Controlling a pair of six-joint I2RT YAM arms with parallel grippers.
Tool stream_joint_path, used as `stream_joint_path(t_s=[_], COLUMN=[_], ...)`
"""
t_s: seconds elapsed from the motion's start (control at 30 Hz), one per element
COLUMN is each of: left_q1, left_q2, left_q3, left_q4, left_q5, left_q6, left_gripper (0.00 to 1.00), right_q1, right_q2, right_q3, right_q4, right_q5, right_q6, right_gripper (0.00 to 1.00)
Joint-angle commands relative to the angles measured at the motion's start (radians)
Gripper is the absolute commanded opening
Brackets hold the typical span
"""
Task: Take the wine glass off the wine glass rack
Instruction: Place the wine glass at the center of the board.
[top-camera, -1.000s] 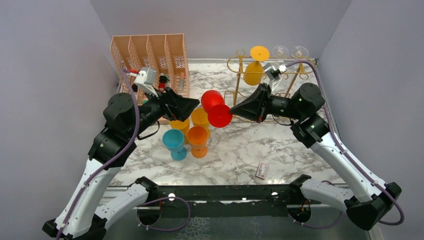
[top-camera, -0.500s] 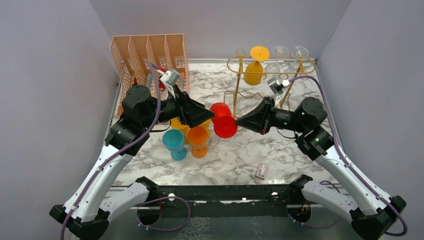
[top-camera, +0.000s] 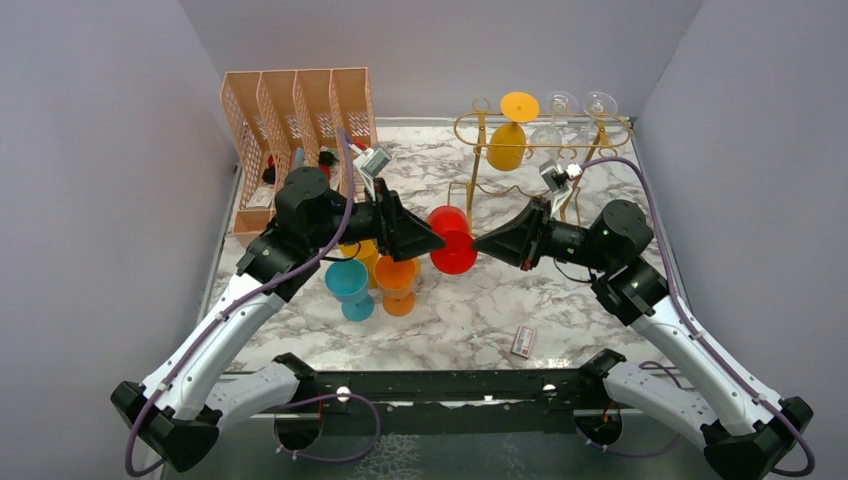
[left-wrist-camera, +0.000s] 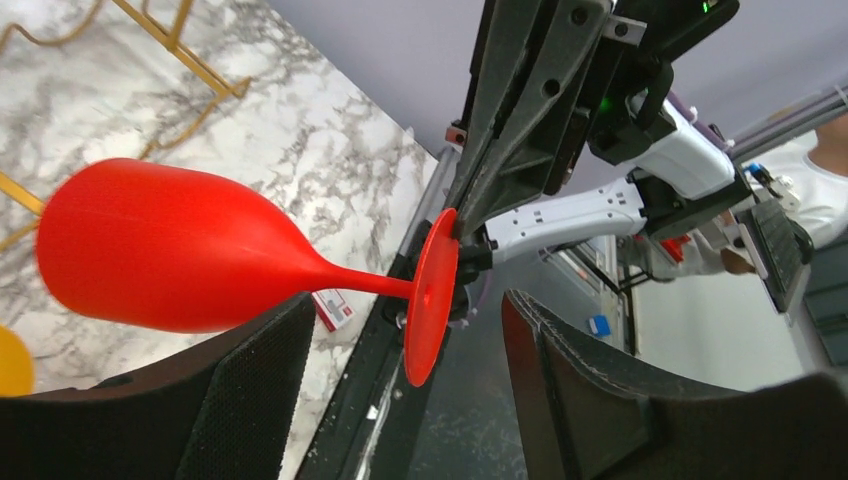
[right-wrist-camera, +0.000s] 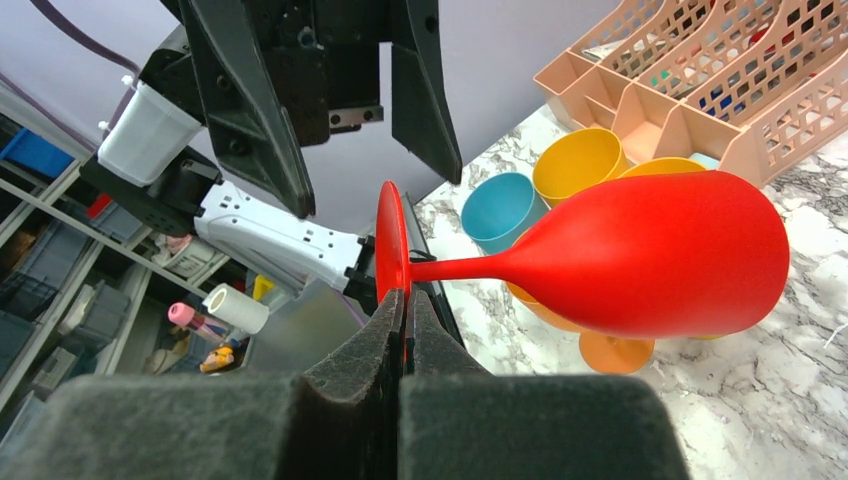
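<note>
A red wine glass (top-camera: 452, 240) hangs upside down, tilted, above the marble table, off the gold wine glass rack (top-camera: 545, 128) at the back right. My right gripper (right-wrist-camera: 405, 298) is shut on the rim of its round foot (right-wrist-camera: 391, 240), and the bowl (right-wrist-camera: 650, 250) points down and toward the back. From the left, my left gripper (left-wrist-camera: 405, 375) stands open around the stem and foot (left-wrist-camera: 432, 295); its fingers (left-wrist-camera: 245, 400) are clear of the glass. The bowl (left-wrist-camera: 170, 250) lies behind the left finger. A yellow glass (top-camera: 510, 135) and clear ones (top-camera: 575, 105) hang upside down on the rack.
A peach lattice file organiser (top-camera: 300, 115) stands at the back left. Blue (top-camera: 350, 287), orange (top-camera: 397, 282) and yellow (top-camera: 360, 252) glasses stand together under the left arm. A small card (top-camera: 524, 341) lies near the front edge.
The left arm has swung right until its fingers flank the red glass, and its jaws have narrowed a little. The right gripper has carried the glass slightly forward, away from the rack.
</note>
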Motion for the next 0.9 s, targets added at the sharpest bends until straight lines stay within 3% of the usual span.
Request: stream_joint_path(t_s=[0.0,0.13,0.33,0.4,0.47,0.67,0.73,0.87], left_q1=[-0.059,-0.121,-0.141,-0.142,-0.144,-0.171,-0.182,-0.212], left_q2=[0.023,0.066,0.081,0.084,0.085,0.081,0.079,0.085], left_q3=[-0.004,0.011,0.027,0.027,0.026,0.026,0.021,0.009], left_q4=[0.025,0.023,-0.004,-0.006,-0.005,0.001,0.015,0.065], left_q5=[0.006,-0.008,-0.035,-0.033,-0.035,-0.074,-0.084,-0.087], left_q6=[0.029,0.054,0.088,0.097,0.109,0.132,0.137,0.136], left_gripper=[0.70,0.52,0.13,0.04,0.01,0.00,0.00,0.00], right_q1=[0.007,0.007,0.007,0.007,0.007,0.007,0.007,0.007], right_q2=[-0.015,-0.013,-0.016,-0.019,-0.020,-0.033,-0.032,-0.022], right_q3=[0.014,0.015,0.009,-0.001,-0.008,-0.017,-0.018,-0.016], right_q4=[0.020,0.017,0.007,0.008,0.000,-0.106,-0.135,-0.162], right_q5=[0.006,0.015,0.011,-0.004,-0.033,-0.082,-0.107,-0.131], right_q6=[-0.007,-0.011,-0.028,-0.039,-0.057,-0.127,-0.149,-0.163], right_gripper=[0.01,0.01,0.01,0.01,0.07,0.44,0.48,0.47])
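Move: The red wine glass, held by its foot in the right gripper with the bowl hanging forward and down, has its foot's middle about 5 cm right, 2 cm back and 2 cm below the left hand. The orange glass stands some 9 cm left and 2 cm back of the left hand, the blue glass roughly 19 cm left and 3 cm back, both about 20 cm below. From the right hand the foot's middle is 3 cm left, 1 cm back and 1 cm below. Bring the left gripper right, down and a little back, about 5 cm in all, so its open fingers straddle the rim of the red glass's foot, then close them to pinch it while the right hand holds still. Once the left has it, open the right fingers to about half and ease that hand down and back, about 3 cm, keeping the left shut as it creeps on slightly to the right. ##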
